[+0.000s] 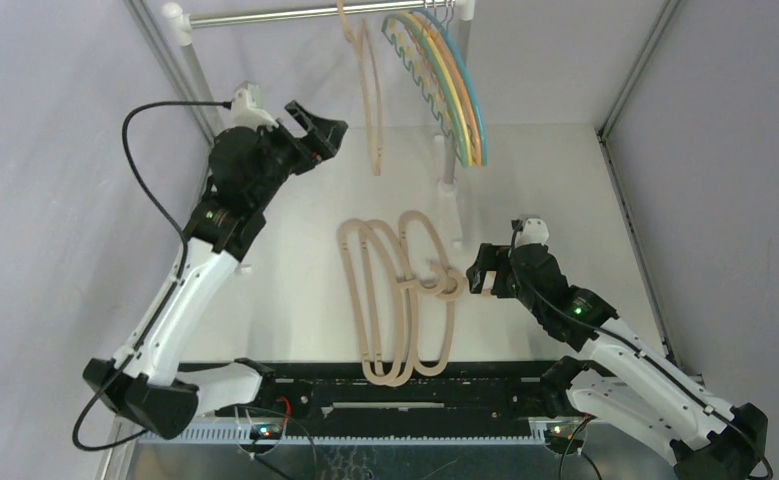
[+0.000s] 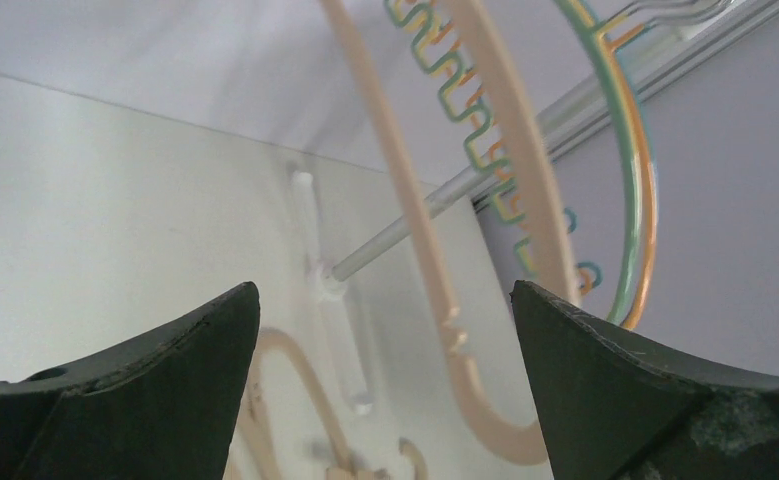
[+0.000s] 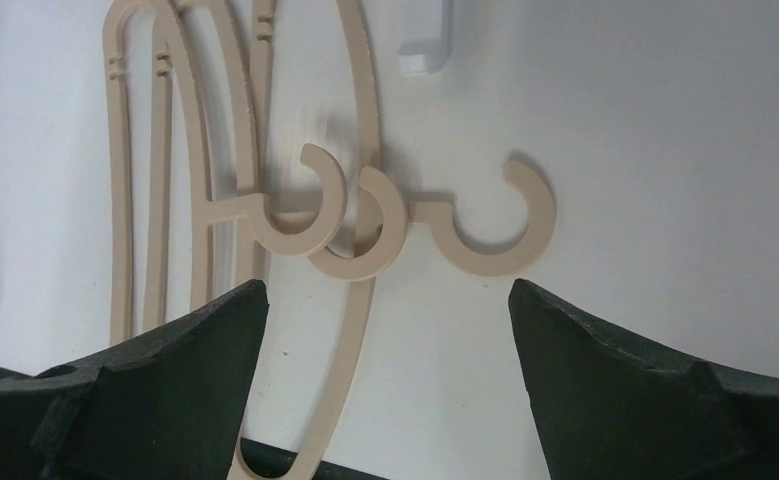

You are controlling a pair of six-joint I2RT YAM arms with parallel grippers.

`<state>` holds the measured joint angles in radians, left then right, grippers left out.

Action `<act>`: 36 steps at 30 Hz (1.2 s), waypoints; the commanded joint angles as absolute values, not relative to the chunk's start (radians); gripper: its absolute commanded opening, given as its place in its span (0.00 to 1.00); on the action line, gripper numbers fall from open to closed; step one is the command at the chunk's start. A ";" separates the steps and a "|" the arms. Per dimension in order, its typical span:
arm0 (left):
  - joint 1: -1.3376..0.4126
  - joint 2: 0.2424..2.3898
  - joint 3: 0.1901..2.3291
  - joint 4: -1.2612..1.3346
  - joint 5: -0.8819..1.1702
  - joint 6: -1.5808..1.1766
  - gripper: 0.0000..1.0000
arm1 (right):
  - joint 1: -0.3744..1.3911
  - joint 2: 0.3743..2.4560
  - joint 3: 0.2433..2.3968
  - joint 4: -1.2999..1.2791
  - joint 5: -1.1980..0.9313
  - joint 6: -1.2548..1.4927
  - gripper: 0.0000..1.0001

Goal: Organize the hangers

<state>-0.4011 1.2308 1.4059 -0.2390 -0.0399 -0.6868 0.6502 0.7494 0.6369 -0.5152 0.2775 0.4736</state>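
Three thick beige hangers (image 1: 400, 300) lie overlapped on the white table, their hooks pointing right. In the right wrist view the three hooks (image 3: 365, 235) lie just ahead of my open, empty right gripper (image 3: 385, 330), which sits right of the hooks in the top view (image 1: 477, 272). One beige hanger (image 1: 370, 90) hangs on the silver rail (image 1: 265, 15), and several thin coloured hangers (image 1: 455, 90) hang to its right. My left gripper (image 1: 327, 125) is open and empty, raised left of the hung beige hanger (image 2: 420, 240); its fingertips (image 2: 385, 340) are apart from it.
The rail's white post (image 1: 452, 170) stands on the table behind the lying hangers; its foot shows in the right wrist view (image 3: 425, 50). A black base bar (image 1: 405, 395) runs along the near edge under the hangers' ends. Grey walls close in left, right and back.
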 commanded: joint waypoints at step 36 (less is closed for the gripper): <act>-1.094 1.491 0.818 -0.286 -0.496 -1.049 0.52 | 0.680 0.766 0.675 -0.500 0.296 0.494 0.99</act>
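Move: From the left gripper, the curved bar of the uppermost beige hanger on the table, just behind its neck, lies about 41 cm below, 15 cm back and 10 cm to the right. The rightmost beige hanger lies some 6 cm to the right of that bar. The hanging beige hanger is about 12 cm ahead and 5 cm right of the left gripper, the coloured hangers 9 cm right of that. From the right gripper the bar is about 12 cm left, nearly level fore and aft, 15 cm below. Bring the empty left gripper away from the hanging beige hanger and down to the pile: sink some 36 cm, drawing back about 17 cm and, after the first stretch, swinging right about 10 cm. Tip the fingers from nearly level to steeply down on the way and narrow them to half open, so they come in over the uppermost hanger's bar behind its neck, without closing on it. ##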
